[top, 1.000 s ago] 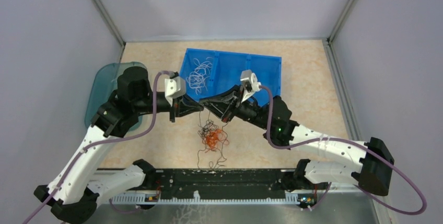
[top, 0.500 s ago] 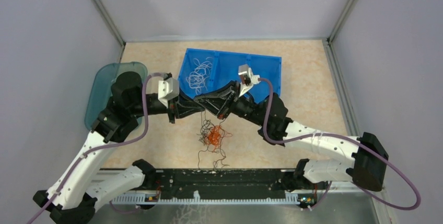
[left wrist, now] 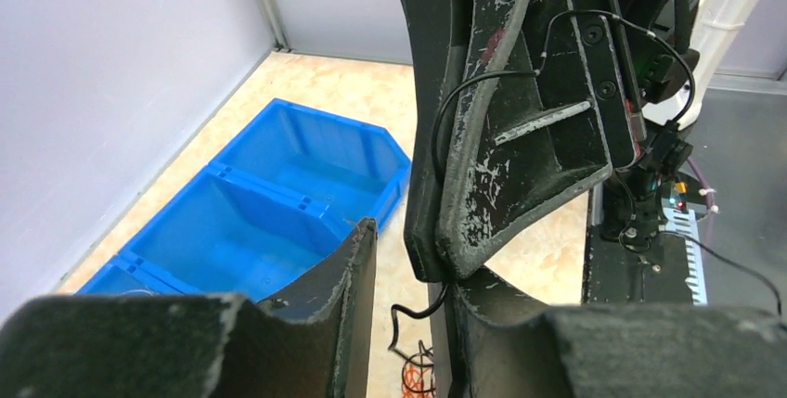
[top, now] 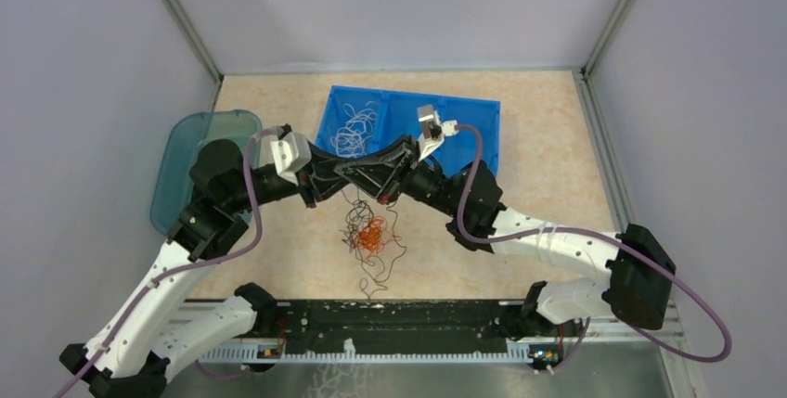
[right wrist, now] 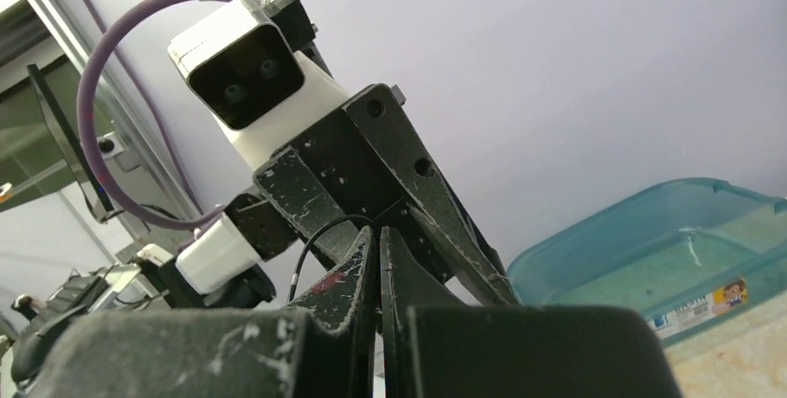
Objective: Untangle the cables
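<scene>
A tangle of black and red-orange cables (top: 371, 234) lies on the table below both grippers. White cables (top: 353, 129) lie in the blue bin's left compartment. My right gripper (right wrist: 379, 233) is shut on a thin black cable (right wrist: 311, 236), which loops out from its tips. In the left wrist view that black cable (left wrist: 422, 310) hangs from the right gripper (left wrist: 438, 266) down toward the tangle (left wrist: 418, 381). My left gripper (left wrist: 413, 259) is open, its fingers either side of the strand and the right gripper's tips. From above, the left gripper (top: 364, 168) and right gripper (top: 356, 175) meet tip to tip.
The blue bin (top: 473, 129) with its dividers stands just behind the grippers, and also shows in the left wrist view (left wrist: 278, 212). A teal see-through container (top: 186, 152) sits at the far left. Grey walls close in the table on three sides.
Both grippers have moved away from the arms' bases toward the bin, shifting the tangle only slightly. The left gripper's jaws have parted; the right stays shut on the black strand.
</scene>
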{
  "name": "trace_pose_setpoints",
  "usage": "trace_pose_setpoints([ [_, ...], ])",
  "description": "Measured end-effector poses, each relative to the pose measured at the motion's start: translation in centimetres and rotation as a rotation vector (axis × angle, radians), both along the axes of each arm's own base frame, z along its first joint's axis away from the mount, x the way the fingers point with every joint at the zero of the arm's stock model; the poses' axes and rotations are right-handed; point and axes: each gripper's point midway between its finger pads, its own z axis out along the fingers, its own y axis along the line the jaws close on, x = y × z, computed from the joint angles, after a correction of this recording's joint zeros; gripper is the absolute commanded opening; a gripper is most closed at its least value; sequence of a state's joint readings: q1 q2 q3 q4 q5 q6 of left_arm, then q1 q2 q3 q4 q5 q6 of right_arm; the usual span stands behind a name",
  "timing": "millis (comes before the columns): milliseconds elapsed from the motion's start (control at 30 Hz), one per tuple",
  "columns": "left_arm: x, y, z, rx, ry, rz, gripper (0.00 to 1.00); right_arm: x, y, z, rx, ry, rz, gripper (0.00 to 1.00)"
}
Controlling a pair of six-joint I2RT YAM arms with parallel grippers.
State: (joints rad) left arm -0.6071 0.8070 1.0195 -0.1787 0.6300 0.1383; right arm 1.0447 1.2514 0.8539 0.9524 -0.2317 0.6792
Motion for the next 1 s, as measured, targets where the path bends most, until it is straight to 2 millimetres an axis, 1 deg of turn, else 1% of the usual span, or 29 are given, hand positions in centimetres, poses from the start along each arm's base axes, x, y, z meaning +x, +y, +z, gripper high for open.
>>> trace_pose_setpoints([
  [100, -0.2, -0.2, 0.3, -0.013, 0.000, -0.016, 0.02, -0.1, 0.2, 0.6, 0.016, 0.002, 0.010, 0.00],
  [133, -0.4, -0.3, 0.3, -0.015, 0.001, -0.029, 0.00, -0.1, 0.2, 0.7, 0.020, 0.002, 0.011, 0.00],
  [267, -0.8, -0.3, 0.1, -0.016, -0.001, -0.046, 0.00, -0.1, 0.1, 0.8, 0.026, 0.003, 0.015, 0.00],
  [300, -0.9, -0.3, 0.1, -0.016, -0.001, -0.049, 0.00, -0.2, 0.2, 0.8, 0.025, 0.003, 0.017, 0.09],
  [333, -1.0, -0.3, 0.1, -0.016, -0.001, -0.056, 0.00, -0.2, 0.2, 0.8, 0.023, 0.002, 0.019, 0.26],
  [367, -1.2, -0.4, 0.1, -0.015, 0.000, -0.065, 0.00, -0.2, 0.2, 0.8, 0.020, 0.001, 0.019, 0.38],
  [400, -1.3, -0.4, 0.0, -0.012, 0.004, -0.072, 0.00, -0.2, 0.2, 0.8, 0.016, -0.001, 0.018, 0.48],
  [500, -1.9, -0.7, -0.2, 0.012, 0.035, -0.114, 0.00, 0.0, -0.1, 0.6, -0.017, -0.020, -0.011, 0.68],
  [567, -2.2, -0.9, 0.5, 0.016, 0.036, -0.142, 0.00, 0.0, -0.6, 0.4, -0.053, -0.039, -0.029, 0.74],
  [700, -2.8, -0.8, 2.1, 0.007, 0.008, -0.168, 0.00, 0.0, -1.8, -0.5, -0.159, -0.103, -0.080, 0.78],
  [800, -3.0, -0.7, 3.1, 0.001, -0.026, -0.168, 0.00, 0.1, -2.5, -1.4, -0.232, -0.123, -0.108, 0.84],
  [933, -3.1, -0.6, 4.1, 0.000, -0.043, -0.170, 0.00, 0.4, -3.9, -2.4, -0.308, -0.137, -0.146, 0.85],
  [1000, -3.1, -0.6, 4.7, 0.000, -0.050, -0.174, 0.00, 0.4, -4.6, -2.7, -0.336, -0.149, -0.162, 0.83],
])
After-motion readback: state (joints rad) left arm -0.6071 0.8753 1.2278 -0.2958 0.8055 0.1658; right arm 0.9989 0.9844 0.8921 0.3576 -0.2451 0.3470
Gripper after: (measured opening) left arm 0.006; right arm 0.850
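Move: The black cable, gripped by the right fingers, runs down between the parted left fingers, about 1 cm to the right of the left hand's point. That stretch is roughly 3 cm below the right hand. The orange tangle lies almost straight beneath the left hand, about 37 cm down and 1 cm ahead. The blue bin is about 26 cm ahead of that hand, 8 cm right and 33 cm below, with the white cable in it about 28 cm ahead and 5 cm left. The left fingers shut on the black cable just below the right fingertips, and that hand eases back about 3 cm, then rises about 5 cm, keeping its pinch. Once the left has its grip, the right hand opens wide, lets go of the cable and draws off about 5 cm to the right and 3 cm down, its wrist rolling and tipping some 20 degrees. ##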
